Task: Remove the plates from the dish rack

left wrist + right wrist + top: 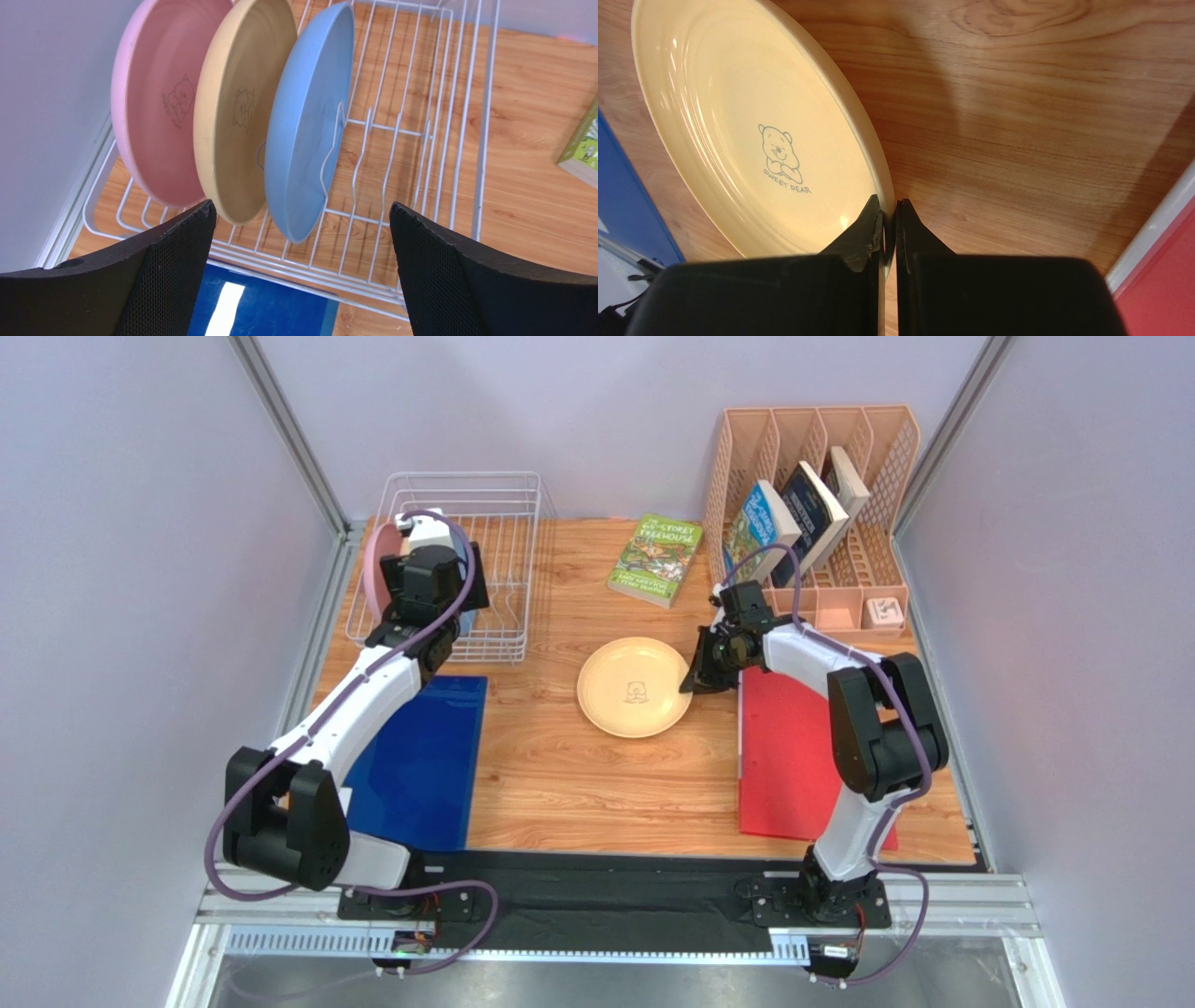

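Three plates stand on edge in the white wire dish rack (302,269): a pink plate (158,112), a cream-yellow plate (242,105) and a light blue plate (309,133). My left gripper (302,206) hangs open over the rack's near edge, holding nothing. In the top view the left gripper (463,602) is at the rack (505,546), with the pink plate (376,567) showing beside it. Another cream-yellow plate (634,686) lies mid-table. My right gripper (697,679) is shut on that plate's right rim. The wrist view shows the right gripper (889,206) pinching the rim of this plate (752,119).
A blue mat (421,756) lies in front of the rack and a red mat (800,756) under the right arm. A green book (657,557) lies at the back. A peach organiser (814,490) with books stands at the back right.
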`<action>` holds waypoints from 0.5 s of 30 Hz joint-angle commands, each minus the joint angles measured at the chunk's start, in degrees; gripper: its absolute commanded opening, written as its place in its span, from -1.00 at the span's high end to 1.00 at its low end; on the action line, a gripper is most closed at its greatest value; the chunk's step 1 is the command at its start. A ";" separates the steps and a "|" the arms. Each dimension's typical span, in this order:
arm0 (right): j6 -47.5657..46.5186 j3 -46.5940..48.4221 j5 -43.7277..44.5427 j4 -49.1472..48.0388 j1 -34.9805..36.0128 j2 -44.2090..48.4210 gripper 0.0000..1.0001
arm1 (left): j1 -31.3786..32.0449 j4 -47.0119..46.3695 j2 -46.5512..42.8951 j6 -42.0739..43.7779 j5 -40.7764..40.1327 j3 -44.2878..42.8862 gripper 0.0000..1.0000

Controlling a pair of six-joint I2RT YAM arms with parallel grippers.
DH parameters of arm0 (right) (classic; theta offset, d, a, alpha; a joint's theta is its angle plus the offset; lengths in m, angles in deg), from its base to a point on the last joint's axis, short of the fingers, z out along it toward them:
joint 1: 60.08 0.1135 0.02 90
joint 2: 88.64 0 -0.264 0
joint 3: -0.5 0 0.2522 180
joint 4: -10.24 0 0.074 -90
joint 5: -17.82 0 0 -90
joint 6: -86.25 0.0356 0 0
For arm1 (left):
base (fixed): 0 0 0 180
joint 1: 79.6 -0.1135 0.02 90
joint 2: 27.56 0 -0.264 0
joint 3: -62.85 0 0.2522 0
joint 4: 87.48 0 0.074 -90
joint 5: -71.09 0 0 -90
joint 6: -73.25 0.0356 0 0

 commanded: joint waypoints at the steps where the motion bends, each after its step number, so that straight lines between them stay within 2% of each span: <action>1: -1.09 1.03 2.79 -0.25 0.49 -0.75 0.77 | -0.96 -3.66 2.03 1.06 0.28 0.13 -0.92; 2: -1.00 1.03 3.14 -0.16 0.67 -0.75 0.52 | -0.96 -3.57 2.56 1.06 0.28 -0.05 -0.89; 4: -1.18 1.21 5.51 0.28 1.02 -0.40 0.29 | -1.14 -3.92 3.87 1.41 -0.24 -0.22 -0.88; 5: -1.26 1.30 6.04 0.37 1.28 0.12 0.02 | -1.22 -5.75 4.32 1.50 -1.12 -0.22 -0.87; 6: -1.35 1.73 7.52 0.89 1.37 0.39 -0.07 | -1.31 -6.64 4.76 1.68 -1.30 -0.05 -0.85; 8: -2.23 2.44 8.93 1.86 2.16 1.35 -0.18 | -1.57 -8.83 5.90 2.64 -2.43 0.13 -0.73; 10: -3.02 3.93 11.83 3.52 2.95 1.97 -0.20 | -1.58 -10.24 7.30 3.78 -3.23 0.13 -0.60; 14: -4.08 5.95 13.60 5.37 4.09 3.28 -0.22 | -1.58 -13.94 10.38 5.45 -6.29 -0.92 -0.17; 15: -4.08 6.22 13.86 5.72 4.27 3.46 -0.22 | -1.58 -14.29 11.17 5.81 -7.36 -1.10 -0.15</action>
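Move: The left hand's next thing, the blue plate standing in the rack, has its middle about 8 cm ahead, hardly to either side, and 9 cm below; the racked yellow plate stands 5 cm to the left of it and the pink plate 10 cm to the left of it, both level with it. The right hand still pinches the other yellow plate's rim just above the table, that plate's middle 8 cm to its left and about 1 cm below; from this hand the green book lies 22 cm ahead and 5 cm left. The right hand eases down about 1 cm, opens its fingers well apart and lets go of the yellow plate's rim, edging 1 cm right and rising again slightly as the fingers swing some 10 degrees nearer straight down, still on either side of the rim. Meanwhile the left hand sinks and reaches forward, about 3 cm each and drifting a little left, to the blue plate's near edge, its fingers narrowing from wide open to a bit over half so that they stand either side of that edge, not yet pinching it. ##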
